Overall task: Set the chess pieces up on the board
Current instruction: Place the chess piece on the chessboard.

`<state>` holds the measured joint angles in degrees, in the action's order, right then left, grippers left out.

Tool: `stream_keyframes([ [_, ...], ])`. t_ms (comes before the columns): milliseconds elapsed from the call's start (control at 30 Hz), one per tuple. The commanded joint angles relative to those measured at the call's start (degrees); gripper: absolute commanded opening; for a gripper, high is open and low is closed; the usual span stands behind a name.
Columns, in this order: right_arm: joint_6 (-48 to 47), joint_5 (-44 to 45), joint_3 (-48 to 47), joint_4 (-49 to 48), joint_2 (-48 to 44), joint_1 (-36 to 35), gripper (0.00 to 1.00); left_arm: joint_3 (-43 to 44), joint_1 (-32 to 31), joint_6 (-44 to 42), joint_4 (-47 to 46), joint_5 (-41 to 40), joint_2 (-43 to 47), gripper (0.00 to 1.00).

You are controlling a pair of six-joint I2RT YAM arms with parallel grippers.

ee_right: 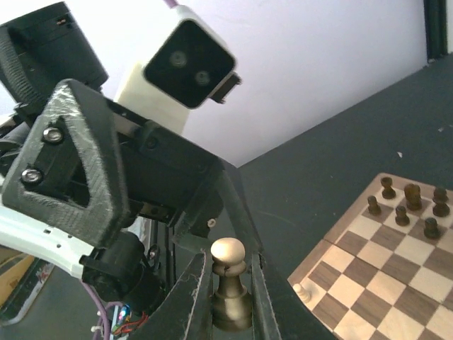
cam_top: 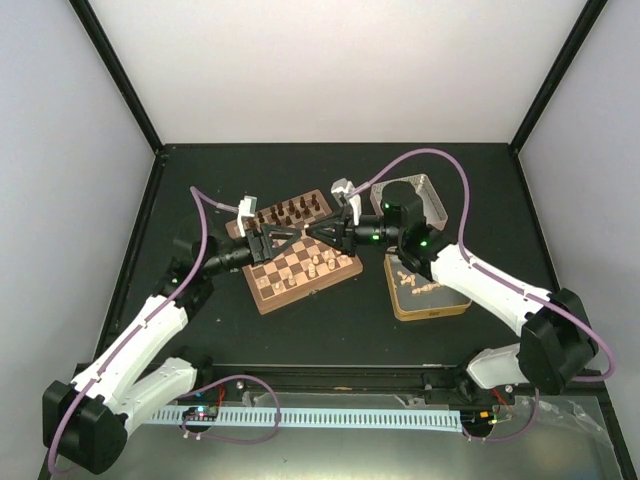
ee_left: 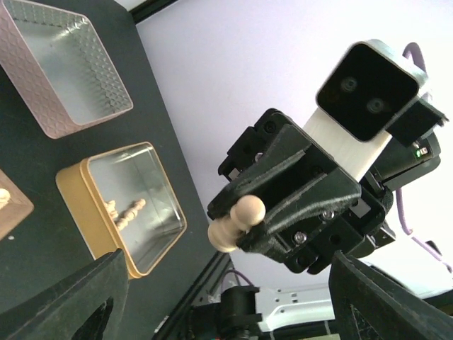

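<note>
Both grippers meet nose to nose above the board [cam_top: 268, 297]. My right gripper [cam_top: 322, 233] [ee_right: 229, 261] is shut on a pale cream pawn [ee_right: 230, 301] [ee_left: 237, 221], gripping it at the body with the round head sticking out. My left gripper [cam_top: 288, 239] [ee_left: 228, 258] faces it, open, its two fingers spread wide on either side of the pawn and not touching it. Several pale pieces [cam_top: 320, 262] stand on the board's near half, one of them a pale piece [ee_right: 303, 290] at the board's corner.
Dark brown pieces [cam_top: 295, 210] [ee_right: 410, 202] line the board's far rows. A gold tin [cam_top: 428, 300] [ee_left: 71, 180] right of the board holds loose pale pieces [ee_left: 124, 211]. A pinkish-silver tin lid [cam_top: 432, 190] [ee_left: 106, 113] lies behind it, partly hidden by the right arm.
</note>
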<state>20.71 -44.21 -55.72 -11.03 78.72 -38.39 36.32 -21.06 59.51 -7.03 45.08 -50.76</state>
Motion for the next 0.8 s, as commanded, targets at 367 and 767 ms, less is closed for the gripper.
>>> stream_keyframes([
  [367, -22.14, -1.51, -10.13, 21.17, 2.03, -2.37, 0.13, 4.15, 0.41, 3.66, -0.20, 3.65, -2.50, 0.59],
  [767, -27.63, 0.88, -14.26, 27.99, 3.73, -3.34, 0.13, 4.55, 0.32, 4.92, -1.41, 6.27, -4.57, 0.52],
])
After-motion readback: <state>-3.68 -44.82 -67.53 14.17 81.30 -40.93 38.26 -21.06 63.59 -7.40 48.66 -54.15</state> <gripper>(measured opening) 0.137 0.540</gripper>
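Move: The left hand, fingers wide, has the white chess piece some 2 cm farther out, about 2 cm to its right and roughly 1 cm above. The right hand already pinches this chess piece; the left gripper's gap lies about 2 cm back, 2 cm left and 1 cm below. From the right hand, the chessboard's middle is about 10 cm ahead, 5 cm left, the yellow box about 4 cm ahead, 27 cm right, both roughly 26 cm down. The right hand keeps its pinch on the white chess piece and draws it back about 2 cm, ending slightly lower and farther left, turning some 20 degrees with its fingertips dipping, to bring the chess piece between the left fingers. The left hand eases about 1 cm right towards the piece while its fingers close by roughly a third; no touch by them can be made out yet. ##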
